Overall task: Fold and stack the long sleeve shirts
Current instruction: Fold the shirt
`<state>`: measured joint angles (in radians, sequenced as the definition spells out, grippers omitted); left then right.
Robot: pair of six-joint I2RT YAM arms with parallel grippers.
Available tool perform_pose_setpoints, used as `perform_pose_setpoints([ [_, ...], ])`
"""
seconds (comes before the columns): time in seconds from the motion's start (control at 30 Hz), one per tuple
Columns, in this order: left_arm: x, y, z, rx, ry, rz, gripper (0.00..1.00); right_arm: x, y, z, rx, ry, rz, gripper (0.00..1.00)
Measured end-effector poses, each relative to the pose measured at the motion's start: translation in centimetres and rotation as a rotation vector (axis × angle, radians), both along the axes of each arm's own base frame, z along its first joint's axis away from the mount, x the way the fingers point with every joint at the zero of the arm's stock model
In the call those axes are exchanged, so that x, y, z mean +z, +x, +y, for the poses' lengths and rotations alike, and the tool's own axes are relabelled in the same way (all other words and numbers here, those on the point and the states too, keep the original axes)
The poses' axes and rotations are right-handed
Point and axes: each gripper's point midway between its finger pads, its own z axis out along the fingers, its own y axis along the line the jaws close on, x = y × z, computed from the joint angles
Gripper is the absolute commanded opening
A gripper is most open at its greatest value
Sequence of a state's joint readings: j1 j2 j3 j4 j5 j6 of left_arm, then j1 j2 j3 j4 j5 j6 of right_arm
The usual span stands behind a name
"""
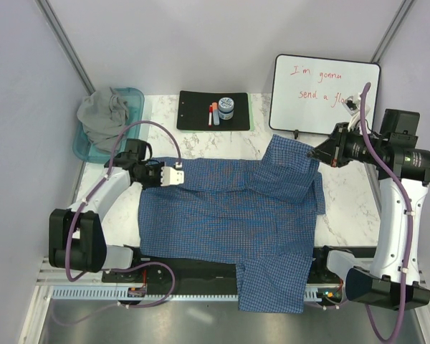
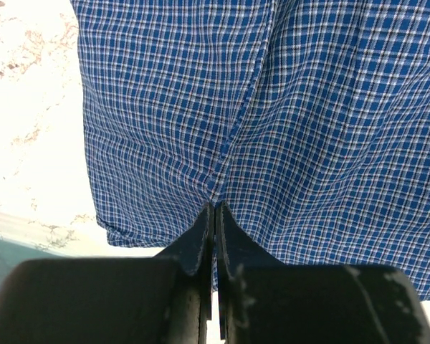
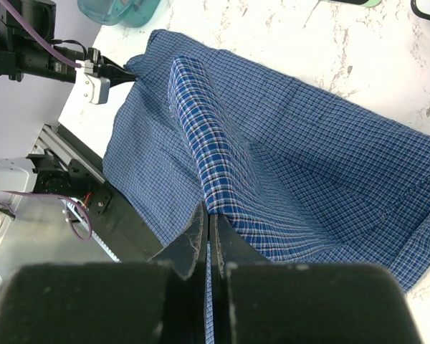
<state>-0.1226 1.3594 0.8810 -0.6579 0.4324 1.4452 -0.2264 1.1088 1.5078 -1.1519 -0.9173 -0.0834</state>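
Observation:
The blue-and-white check shirt (image 1: 229, 211) lies spread across the table, and one part (image 1: 272, 287) of it hangs over the near edge. My left gripper (image 1: 184, 173) is shut on the shirt's far left edge; the left wrist view shows the closed jaws pinching the check cloth (image 2: 272, 107) at a seam. My right gripper (image 1: 317, 152) is shut on the far right corner and holds it lifted, so a ridge of cloth (image 3: 201, 136) runs up into the closed jaws. The grey shirt (image 1: 104, 115) sits crumpled in the tub at the far left.
The teal plastic tub (image 1: 134, 95) stands at the far left corner. A black mat (image 1: 197, 111) with markers and a small jar (image 1: 226, 108) lies at the back centre. A whiteboard (image 1: 324, 93) stands at the back right. Bare marble (image 1: 347, 208) lies right of the shirt.

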Motion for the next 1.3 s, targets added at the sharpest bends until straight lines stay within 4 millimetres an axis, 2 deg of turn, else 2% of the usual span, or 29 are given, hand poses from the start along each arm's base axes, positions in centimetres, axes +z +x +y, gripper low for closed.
perform_pose_setpoints([
  [0.17, -0.9, -0.7, 0.2, -0.004, 0.036, 0.018, 0.11, -0.3, 0.2, -0.2, 0.002, -0.014, -0.003, 0.00],
  [0.2, -1.4, -1.1, 0.3, -0.004, 0.044, 0.034, 0.20, -0.4, 0.2, -0.2, 0.003, -0.016, -0.001, 0.00],
  [0.27, -2.7, -2.0, 0.7, -0.004, 0.071, 0.072, 0.27, -0.8, 0.2, -0.2, 0.004, -0.018, 0.008, 0.00],
  [0.3, -3.3, -2.5, 0.9, -0.002, 0.083, 0.095, 0.35, -1.1, 0.2, -0.3, 0.006, -0.018, 0.014, 0.00],
  [0.37, -4.0, -3.3, 1.3, 0.004, 0.105, 0.131, 0.38, -1.6, 0.3, -0.3, 0.010, -0.018, 0.026, 0.00],
  [0.4, -4.1, -3.5, 1.4, 0.008, 0.106, 0.143, 0.49, -1.8, 0.4, -0.3, 0.013, -0.018, 0.030, 0.00],
  [0.5, -3.5, -3.8, 1.2, 0.022, 0.093, 0.158, 0.51, -2.1, 0.7, -0.2, 0.028, -0.011, 0.037, 0.00],
  [0.57, -2.3, -3.4, 0.8, 0.036, 0.064, 0.147, 0.66, -2.1, 0.9, -0.2, 0.035, -0.007, 0.034, 0.00],
  [0.6, -1.2, -3.0, 0.4, 0.048, 0.029, 0.131, 0.86, -2.0, 1.1, -0.2, 0.041, -0.003, 0.028, 0.00],
  [0.63, -0.2, -2.6, 0.1, 0.053, 0.007, 0.111, 0.88, -2.0, 1.3, -0.1, 0.045, 0.000, 0.024, 0.00],
  [0.67, 1.1, -2.2, -0.4, 0.063, -0.027, 0.088, 0.99, -2.0, 1.6, -0.1, 0.046, 0.005, 0.017, 0.00],
  [0.8, 6.6, -2.0, -2.5, 0.087, -0.199, 0.000, 0.99, -2.9, 2.7, 0.7, 0.077, 0.028, 0.016, 0.00],
  [0.9, 9.9, -2.9, -3.9, 0.113, -0.323, -0.025, 0.99, -4.6, 3.4, 2.8, 0.148, 0.032, 0.049, 0.00],
  [1.13, 15.4, -6.2, -5.5, 0.167, -0.547, -0.095, 1.00, -8.4, 4.2, 8.8, 0.349, -0.007, 0.116, 0.00],
  [1.3, 17.9, -9.0, -6.2, 0.138, -0.657, -0.166, 1.00, -9.3, 4.0, 10.5, 0.415, 0.002, 0.136, 0.00],
])
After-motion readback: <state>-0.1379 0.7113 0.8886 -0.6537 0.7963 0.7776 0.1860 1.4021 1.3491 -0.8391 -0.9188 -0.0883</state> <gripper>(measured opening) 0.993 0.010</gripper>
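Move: The left gripper still pinches the folded-over band near the shirt's left side; its set-down spot is about 4 cm back, 1 cm left and 5 cm below. From there the teal bin is roughly 17 cm ahead, 15 cm left. The right gripper holds its flap high; the band's middle lies some 9 cm ahead, 21 cm left and 31 cm down, with the black tray about 28 cm ahead and 25 cm left, and the sleeve hanging off the table 20 cm back, 6 cm left. Ease the left gripper some 4 cm back and down onto the shirt, open it wide to let go of the band, then lift it clear, drifting back and right as its left side rolls down. Keep the right grip shut on the flap; lower it slightly, then sweep it about 10 cm left, sinking 9 cm and easing forward towards the band's middle, turning counter-clockwise. ##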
